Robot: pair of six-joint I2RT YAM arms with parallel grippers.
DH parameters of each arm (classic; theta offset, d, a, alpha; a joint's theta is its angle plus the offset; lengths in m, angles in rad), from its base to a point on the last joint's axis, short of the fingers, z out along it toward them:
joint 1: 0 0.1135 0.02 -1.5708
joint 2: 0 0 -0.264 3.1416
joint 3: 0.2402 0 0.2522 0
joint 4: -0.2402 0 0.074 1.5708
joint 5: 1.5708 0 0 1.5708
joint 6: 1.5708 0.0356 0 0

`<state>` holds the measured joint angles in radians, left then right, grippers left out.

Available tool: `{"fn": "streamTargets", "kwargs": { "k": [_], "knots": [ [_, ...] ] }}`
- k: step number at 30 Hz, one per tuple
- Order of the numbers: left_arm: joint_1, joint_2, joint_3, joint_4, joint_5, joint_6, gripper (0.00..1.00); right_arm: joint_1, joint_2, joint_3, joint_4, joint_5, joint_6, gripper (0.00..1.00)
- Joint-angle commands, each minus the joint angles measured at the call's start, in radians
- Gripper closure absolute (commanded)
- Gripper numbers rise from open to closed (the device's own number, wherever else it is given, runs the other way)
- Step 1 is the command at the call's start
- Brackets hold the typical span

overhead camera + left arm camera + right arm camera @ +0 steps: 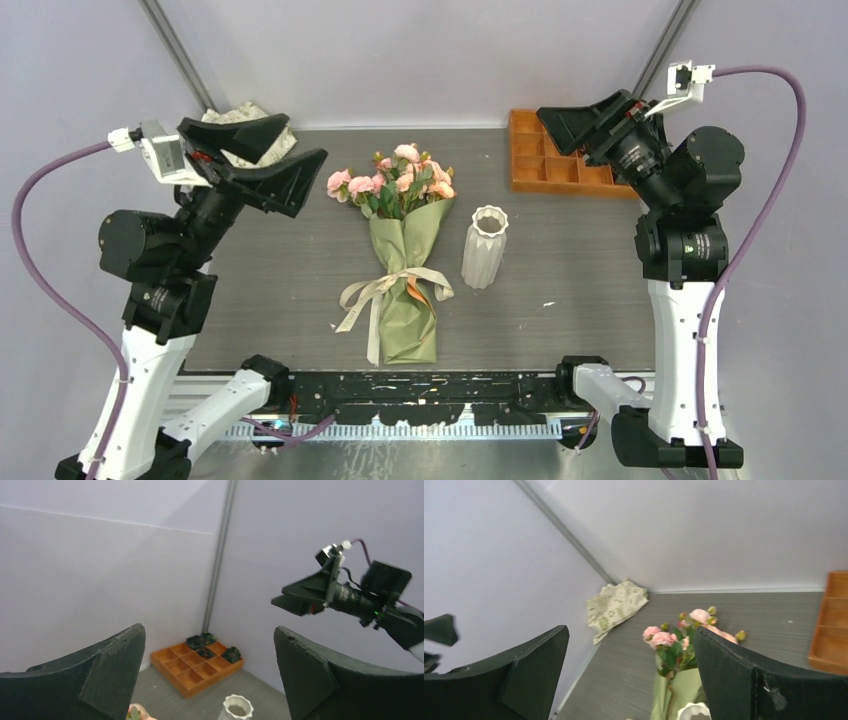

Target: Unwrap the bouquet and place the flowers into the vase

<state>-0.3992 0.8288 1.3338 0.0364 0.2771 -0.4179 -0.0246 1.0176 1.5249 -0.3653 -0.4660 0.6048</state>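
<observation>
The bouquet (405, 280) lies flat in the middle of the table, an olive-green paper cone tied with cream ribbon (385, 288). Its pink flowers (395, 182) fan out toward the far edge; the right wrist view catches them too (664, 639). A small white ribbed vase (485, 246) stands upright just right of the bouquet, its rim at the bottom of the left wrist view (237, 708). My left gripper (265, 160) hovers open, high over the far left of the table. My right gripper (570, 128) hovers open above the far right. Neither touches anything.
An orange compartment tray (550, 160) sits at the far right corner, with dark bits in some cells (205, 642). A cream patterned cloth (616, 607) lies crumpled at the far left corner. Grey walls and a corner post close the back.
</observation>
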Motion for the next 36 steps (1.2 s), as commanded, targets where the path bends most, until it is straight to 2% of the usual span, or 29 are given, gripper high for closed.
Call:
{"fn": "streamTargets", "kwargs": {
  "k": [1, 2, 4, 5, 6, 8, 9, 11, 15, 17, 20, 22, 26, 31, 36],
  "knots": [
    [0.0, -0.016, -0.07, 0.21, 0.32, -0.059, 0.0, 0.068, -0.002, 0.066, 0.067, -0.178, 0.077, 0.0],
    [0.001, -0.026, -0.125, 0.306, 0.361, -0.07, 0.0, 0.098, -0.003, 0.068, 0.053, -0.173, 0.068, 0.0],
    [0.0, -0.047, -0.217, 0.492, 0.321, -0.168, 0.0, 0.169, -0.001, 0.074, 0.001, -0.151, 0.032, 0.01],
    [0.0, -0.05, -0.239, 0.533, 0.284, -0.206, 0.0, 0.204, 0.004, 0.084, -0.04, -0.117, 0.005, 0.0],
    [0.0, -0.044, -0.231, 0.508, 0.255, -0.211, 0.02, 0.252, 0.012, 0.093, -0.081, -0.084, -0.031, 0.01],
    [0.0, -0.012, -0.147, 0.294, 0.177, -0.16, 0.1, 0.364, 0.04, 0.122, -0.173, 0.029, -0.104, 0.0],
    [0.0, 0.007, -0.089, 0.106, 0.102, -0.126, 0.13, 0.436, 0.065, 0.145, -0.218, 0.09, -0.159, 0.01],
    [0.0, 0.038, -0.008, -0.11, -0.086, -0.06, 0.18, 0.591, 0.128, 0.196, -0.308, 0.279, -0.231, 0.01],
    [0.0, 0.037, 0.04, -0.335, -0.627, -0.017, 0.22, 0.894, 0.289, 0.293, -0.413, 0.658, -0.327, 0.01],
    [0.0, 0.054, 0.111, -0.504, -0.877, -0.056, 0.24, 0.992, 0.393, 0.343, -0.452, 0.803, -0.349, 0.0],
    [0.0, 0.108, 0.186, -0.735, -1.086, -0.098, 0.32, 1.086, 0.491, 0.382, -0.477, 0.977, -0.368, 0.01],
    [0.0, 0.104, 0.158, -0.802, -1.129, -0.141, 0.32, 1.121, 0.541, 0.392, -0.484, 1.027, -0.367, 0.01],
    [0.0, 0.025, -0.01, -0.815, -1.1, -0.23, 0.32, 1.174, 0.626, 0.379, -0.484, 1.056, -0.37, 0.01],
    [0.001, -0.068, -0.133, -0.919, -1.16, -0.325, 0.32, 1.188, 0.713, 0.254, -0.437, 0.977, -0.34, 0.0],
    [0.0, -0.208, -0.214, -0.891, -1.157, -0.256, 0.31, 1.192, 0.826, 0.164, -0.369, 0.839, -0.333, 0.0]
  ]
}}
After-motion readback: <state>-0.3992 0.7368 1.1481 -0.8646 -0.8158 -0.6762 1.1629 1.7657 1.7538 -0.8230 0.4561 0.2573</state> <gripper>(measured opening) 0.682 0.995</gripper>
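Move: The ribbon bow on the bouquet lies some 26 cm to the right hand's left, about 2 cm ahead and 47 cm below. From the right hand, the vase's middle is about 8 cm left, 4 cm ahead and 38 cm down, and the blossoms are some 24 cm ahead and 26 cm left, 45 cm down. From the left hand the bow is about 9 cm ahead, 11 cm to its right and 53 cm below. The right hand, fingers kept wide open, sweeps some 29 cm left past the vase towards the bouquet, drawing back about 5 cm early on, then sinks nearly as far while its left side rolls down and the fingers tip to aim steeply at the ribbon bow, still well short of touching it. Meanwhile the left hand dips briefly back and to the right, then swings left and down, ending about 18 cm farther left and 25 cm lower in free space left of the bouquet, its wrist turning counter-clockwise and tipping from pointing up and right to forward-left and slightly down, with its empty fingers narrowing to about two thirds open. ##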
